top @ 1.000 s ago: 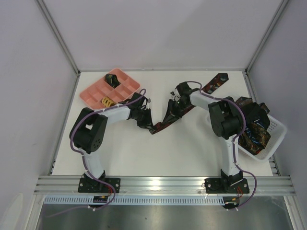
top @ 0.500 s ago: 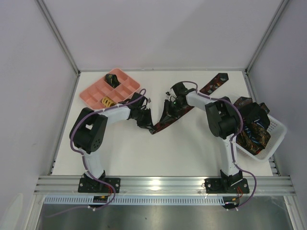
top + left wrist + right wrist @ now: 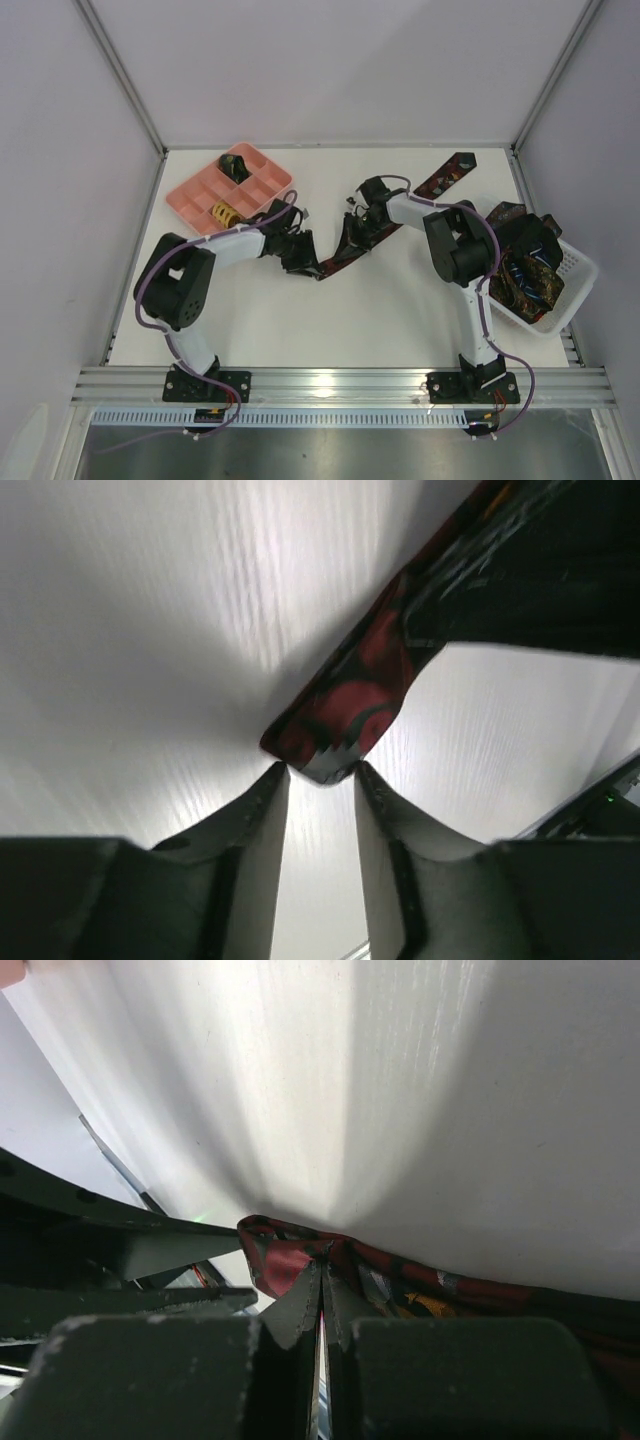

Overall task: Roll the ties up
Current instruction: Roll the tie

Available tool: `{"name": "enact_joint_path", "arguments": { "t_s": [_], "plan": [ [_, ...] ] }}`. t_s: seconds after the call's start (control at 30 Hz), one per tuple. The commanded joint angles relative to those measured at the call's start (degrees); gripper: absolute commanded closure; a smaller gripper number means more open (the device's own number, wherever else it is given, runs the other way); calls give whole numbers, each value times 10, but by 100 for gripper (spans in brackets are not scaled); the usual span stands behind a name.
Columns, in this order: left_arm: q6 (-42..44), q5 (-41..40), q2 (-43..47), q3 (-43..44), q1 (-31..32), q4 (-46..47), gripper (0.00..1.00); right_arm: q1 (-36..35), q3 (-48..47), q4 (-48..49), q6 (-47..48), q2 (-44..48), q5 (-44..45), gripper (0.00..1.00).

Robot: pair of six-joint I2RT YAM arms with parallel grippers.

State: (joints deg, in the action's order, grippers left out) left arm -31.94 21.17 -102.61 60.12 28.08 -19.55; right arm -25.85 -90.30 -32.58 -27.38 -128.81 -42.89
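Note:
One dark tie (image 3: 441,179) with red patterning lies diagonally on the white table, from the back right toward the middle. Its near end (image 3: 345,702) rests just at the tips of my left gripper (image 3: 320,771), whose jaws stand apart with bare table between them. In the top view the left gripper (image 3: 303,252) sits at that lower end. My right gripper (image 3: 352,222) is a little further up the tie. In the right wrist view its jaws are pressed together (image 3: 322,1275), pinching a pucker of the red fabric (image 3: 283,1260).
A pink compartment tray (image 3: 196,190) at the back left holds a dark rolled tie (image 3: 235,163) and a yellow roll (image 3: 222,213). A white mesh basket (image 3: 581,266) at the right edge holds several loose ties (image 3: 525,265). Grey walls close in the table.
My left gripper's jaws have parted from the tie's end, and its elbow swung left. My right gripper has shifted slightly left and closed on the tie.

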Motion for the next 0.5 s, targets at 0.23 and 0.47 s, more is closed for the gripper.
{"name": "enact_joint_path", "arguments": {
  "t_s": [0.23, 0.47],
  "plan": [
    [-168, -27, 121, -93, -5, 31, 36, 20, 25, 16, 7, -10, 46, 98],
    [-262, -15, 85, -95, -5, 85, 26, 19, 29, 22, 4, -9, 40, 99]
  ]
}}
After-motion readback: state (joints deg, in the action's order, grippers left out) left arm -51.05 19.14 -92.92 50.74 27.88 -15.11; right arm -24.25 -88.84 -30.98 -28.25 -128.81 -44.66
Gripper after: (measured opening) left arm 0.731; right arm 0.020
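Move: The tie's rolled near end sits right at my left fingertips, about 1 cm below the hand point. The part where my right fingers are closed lies some 3 cm ahead and 5 cm to the right. From the left hand, the pink box is about 22 cm ahead and 23 cm left. From my right hand, the rolled end lies roughly 3 cm back, 5 cm left and 1 cm lower. I let go of the rolled end with my left hand, spreading its already opening fingers wide as I draw back about 3 cm and slightly left. Then I rise to about 2 cm, ease a centimetre forward and turn the hand some 15 degrees counter-clockwise above the table. My right hand keeps its shut fingers on the tie just beyond the roll. ##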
